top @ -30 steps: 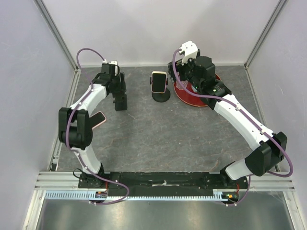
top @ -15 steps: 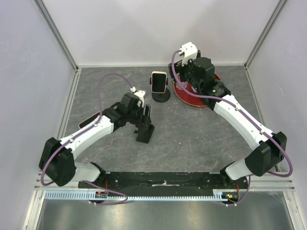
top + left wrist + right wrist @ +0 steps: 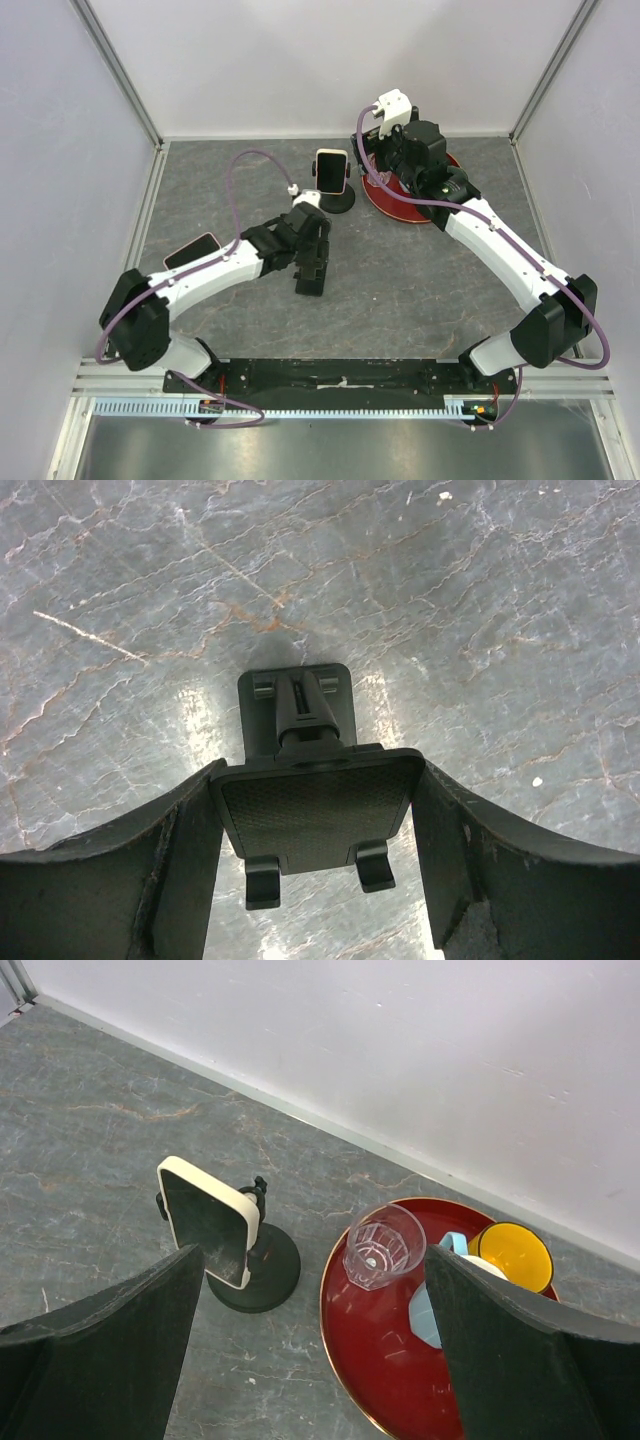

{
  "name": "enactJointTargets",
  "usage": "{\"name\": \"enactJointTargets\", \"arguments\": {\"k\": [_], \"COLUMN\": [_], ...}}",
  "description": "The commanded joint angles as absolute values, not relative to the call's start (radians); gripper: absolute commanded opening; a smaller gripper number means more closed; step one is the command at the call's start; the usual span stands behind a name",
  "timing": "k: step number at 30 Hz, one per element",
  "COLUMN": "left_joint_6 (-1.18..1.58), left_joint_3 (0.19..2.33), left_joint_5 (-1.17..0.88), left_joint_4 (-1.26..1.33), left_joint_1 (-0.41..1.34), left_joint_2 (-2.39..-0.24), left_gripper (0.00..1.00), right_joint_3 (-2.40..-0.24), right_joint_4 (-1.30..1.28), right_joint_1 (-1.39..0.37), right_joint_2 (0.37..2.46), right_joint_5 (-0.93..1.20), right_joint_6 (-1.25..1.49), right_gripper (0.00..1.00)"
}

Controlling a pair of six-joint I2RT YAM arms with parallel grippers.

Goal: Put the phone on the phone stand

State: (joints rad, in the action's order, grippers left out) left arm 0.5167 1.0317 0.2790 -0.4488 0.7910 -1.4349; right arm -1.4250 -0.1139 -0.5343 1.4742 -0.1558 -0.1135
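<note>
A pink phone (image 3: pixel 191 250) lies flat on the table at the left, beside my left arm. My left gripper (image 3: pixel 312 272) is near the table's middle, shut on a black phone stand (image 3: pixel 315 810). Its textured cradle plate sits between both fingers, with two small hooks at its lower edge. The stand's square base (image 3: pixel 262 695) is low over the grey surface; I cannot tell whether it touches. My right gripper (image 3: pixel 312 1255) hangs open and holds nothing, above the back of the table.
A second phone in a cream case (image 3: pixel 208 1222) sits upright on a round-based black stand (image 3: pixel 272 1272) at the back centre. Right of it is a red tray (image 3: pixel 350 1380) with a clear glass (image 3: pixel 383 1245), a yellow cup (image 3: pixel 515 1252) and a light blue item (image 3: pixel 425 1312).
My left arm has swung from the back left toward the table's middle and front, carrying the black stand. The pink phone on the left is now mostly uncovered. The right arm has stayed put.
</note>
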Motion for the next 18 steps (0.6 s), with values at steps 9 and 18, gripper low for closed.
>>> {"name": "enactJointTargets", "arguments": {"k": [9, 18], "left_joint_6": [0.611, 0.499], "left_joint_3": [1.114, 1.037], "left_joint_5": [0.413, 0.299], "left_joint_4": [-0.486, -0.498], "left_joint_1": [0.859, 0.819], "left_joint_2": [-1.456, -1.232], "left_gripper": [0.75, 1.0], "right_joint_3": [-1.43, -1.419], "right_joint_4": [-0.097, -0.103], "right_joint_1": [-0.535, -0.535], "right_joint_2": [1.465, 1.451], "right_joint_5": [-0.163, -0.173], "right_joint_6": [-0.121, -0.135], "right_gripper": [0.98, 0.98]}}
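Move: The black folding stand is already pinched by its back plate in the left hand, its middle about 5 cm below that hand and 2 cm back, 1 cm to the left. From the left hand, the round stand holding a phone is some 16 cm ahead and 4 cm right; the other phone lies flat about 33 cm left, 2 cm ahead. From the right hand, the folding stand is about 27 cm back, 11 cm left and well below. Still pinching the folding stand by the sides of its back plate, the left hand carries it level about 2 cm to the right along the table, and pauses. The fingers then spread fully and let go of the plate, and the hand rises some 3 cm off it, easing slightly left and back. ##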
